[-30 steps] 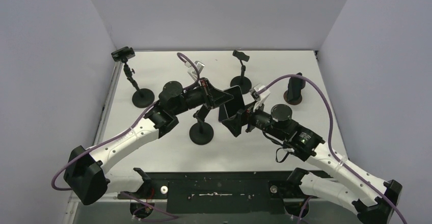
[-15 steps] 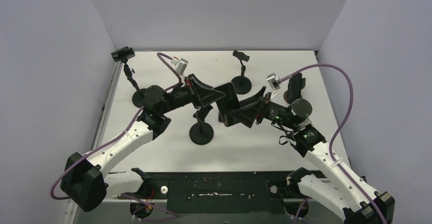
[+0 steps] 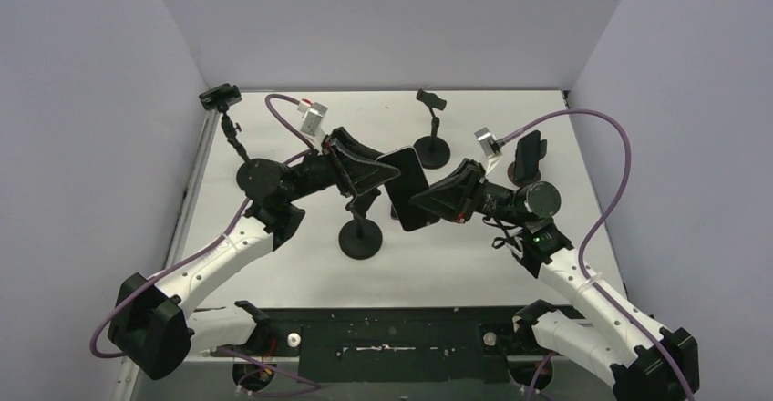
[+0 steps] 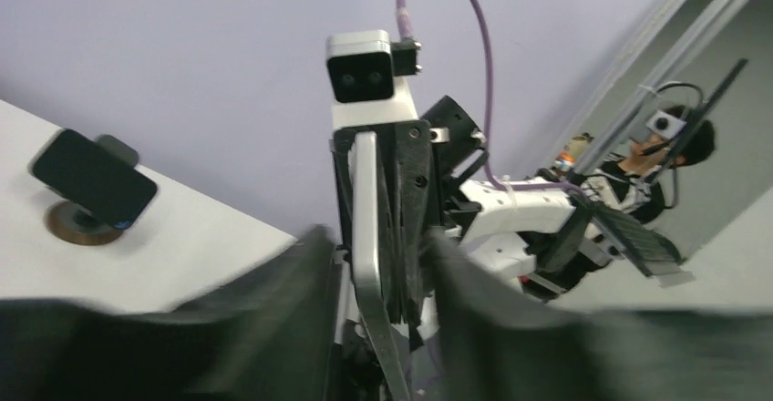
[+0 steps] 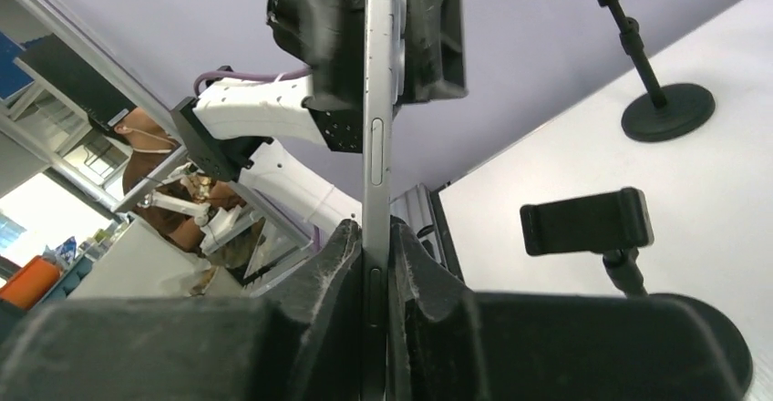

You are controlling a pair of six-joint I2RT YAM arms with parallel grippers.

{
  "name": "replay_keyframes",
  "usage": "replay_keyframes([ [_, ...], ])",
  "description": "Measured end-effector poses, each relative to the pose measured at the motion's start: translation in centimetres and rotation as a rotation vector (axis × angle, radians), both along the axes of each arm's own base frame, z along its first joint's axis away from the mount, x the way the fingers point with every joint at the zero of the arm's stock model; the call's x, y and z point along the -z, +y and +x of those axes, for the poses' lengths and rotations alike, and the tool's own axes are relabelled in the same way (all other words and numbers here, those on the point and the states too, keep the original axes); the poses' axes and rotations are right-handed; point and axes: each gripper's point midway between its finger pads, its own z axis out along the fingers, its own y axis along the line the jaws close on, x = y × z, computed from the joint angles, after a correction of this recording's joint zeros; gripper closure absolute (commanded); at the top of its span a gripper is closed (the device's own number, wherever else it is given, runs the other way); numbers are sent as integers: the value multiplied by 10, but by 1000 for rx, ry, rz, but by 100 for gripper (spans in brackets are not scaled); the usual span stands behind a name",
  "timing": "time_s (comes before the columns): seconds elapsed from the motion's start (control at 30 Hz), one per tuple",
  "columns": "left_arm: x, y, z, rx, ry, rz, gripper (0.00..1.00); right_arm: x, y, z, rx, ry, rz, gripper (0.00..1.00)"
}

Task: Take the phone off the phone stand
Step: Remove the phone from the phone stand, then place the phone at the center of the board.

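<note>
The phone (image 3: 410,187) hangs in the air over the table's middle, held between my two arms and clear of every stand. My right gripper (image 3: 430,199) is shut on its lower edge; the right wrist view shows both pads pressed against the thin phone edge (image 5: 378,128), with the gripper (image 5: 376,237) clamped tight. My left gripper (image 3: 387,171) straddles the opposite edge. In the left wrist view its blurred fingers (image 4: 310,273) stand a little apart from the phone (image 4: 365,228), so that gripper (image 4: 378,246) is open. Just below the phone stands a black phone stand (image 3: 362,230), its clamp bare.
A tall stand (image 3: 239,150) stands at the back left and another stand (image 3: 431,137) at the back middle. A second phone (image 3: 527,157) rests on a brown-based holder at the right, also visible as a dark phone (image 4: 91,182). White walls close in three sides.
My right gripper swung in and shut on the phone. The left gripper's jaws loosened slightly and its arm drew back to the left. The phone stayed in the air, turned a little.
</note>
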Motion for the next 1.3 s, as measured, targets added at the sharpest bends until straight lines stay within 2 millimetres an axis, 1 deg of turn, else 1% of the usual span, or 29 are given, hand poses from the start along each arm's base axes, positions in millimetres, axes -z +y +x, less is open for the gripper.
replay_keyframes([
  [0.03,0,1,2,-10,-7,1,27,1,0,1,7,4,-4,100],
  [0.07,0,3,5,-26,-5,1,7,3,-1,2,19,9,-15,100],
  [0.1,-1,5,8,-50,-11,4,3,7,-2,4,41,13,-30,100],
  [0.17,-1,17,18,-129,-8,14,3,14,-5,13,105,21,-73,100],
  [0.2,-2,26,23,-184,-5,19,3,16,-7,18,143,26,-93,100],
  [0.3,-11,58,38,-373,-12,25,3,23,-19,43,309,47,-175,100],
  [0.37,-20,87,45,-543,-27,26,3,37,-29,60,420,78,-241,100],
  [0.43,-27,114,47,-699,-41,25,3,64,-39,77,513,141,-328,100],
  [0.47,-28,125,47,-757,-43,29,3,76,-43,83,544,167,-362,100],
  [0.53,-28,154,48,-908,-38,46,2,116,-51,95,607,249,-459,100],
  [0.6,-24,182,47,-1043,-21,66,3,152,-59,101,644,324,-538,100],
  [0.67,-15,207,45,-1164,8,100,3,194,-70,102,673,411,-622,100],
  [0.7,-10,215,44,-1199,23,113,3,207,-73,101,680,440,-648,100],
  [0.77,7,232,43,-1275,61,161,2,231,-78,103,692,503,-686,100],
  [0.83,26,242,42,-1318,100,214,3,250,-81,107,703,552,-709,100],
  [0.9,49,249,40,-1344,141,278,3,263,-82,114,714,589,-713,100],
  [1.03,83,255,36,-1357,213,372,3,285,-82,130,730,645,-704,100],
  [1.13,100,257,32,-1352,261,412,3,299,-82,137,743,688,-699,100],
  [1.3,121,258,25,-1340,321,435,2,316,-80,149,752,737,-670,100],
])
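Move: The phone hangs between both grippers, its middle about 4 cm right of the left hand and 3 cm nearer, and 2 cm left of the right hand. The right hand's goal, free table beside a phone lying flat, is roughly 17 cm ahead, 4 cm right and 33 cm below; the flat phone lies 18 cm ahead, 5 cm left, 35 cm down. The emptied stand is 5 cm ahead, 18 cm left, 27 cm down. The left fingers open wide and let go of the phone, then that hand backs away left some 26 cm, swinging counter-clockwise about 75 degrees and sinking late on. The right hand keeps its pinch and carries the phone down about 30 cm, forward 16 and somewhat right, turning clockwise and tipping its fingers down, to beside the flat phone. ##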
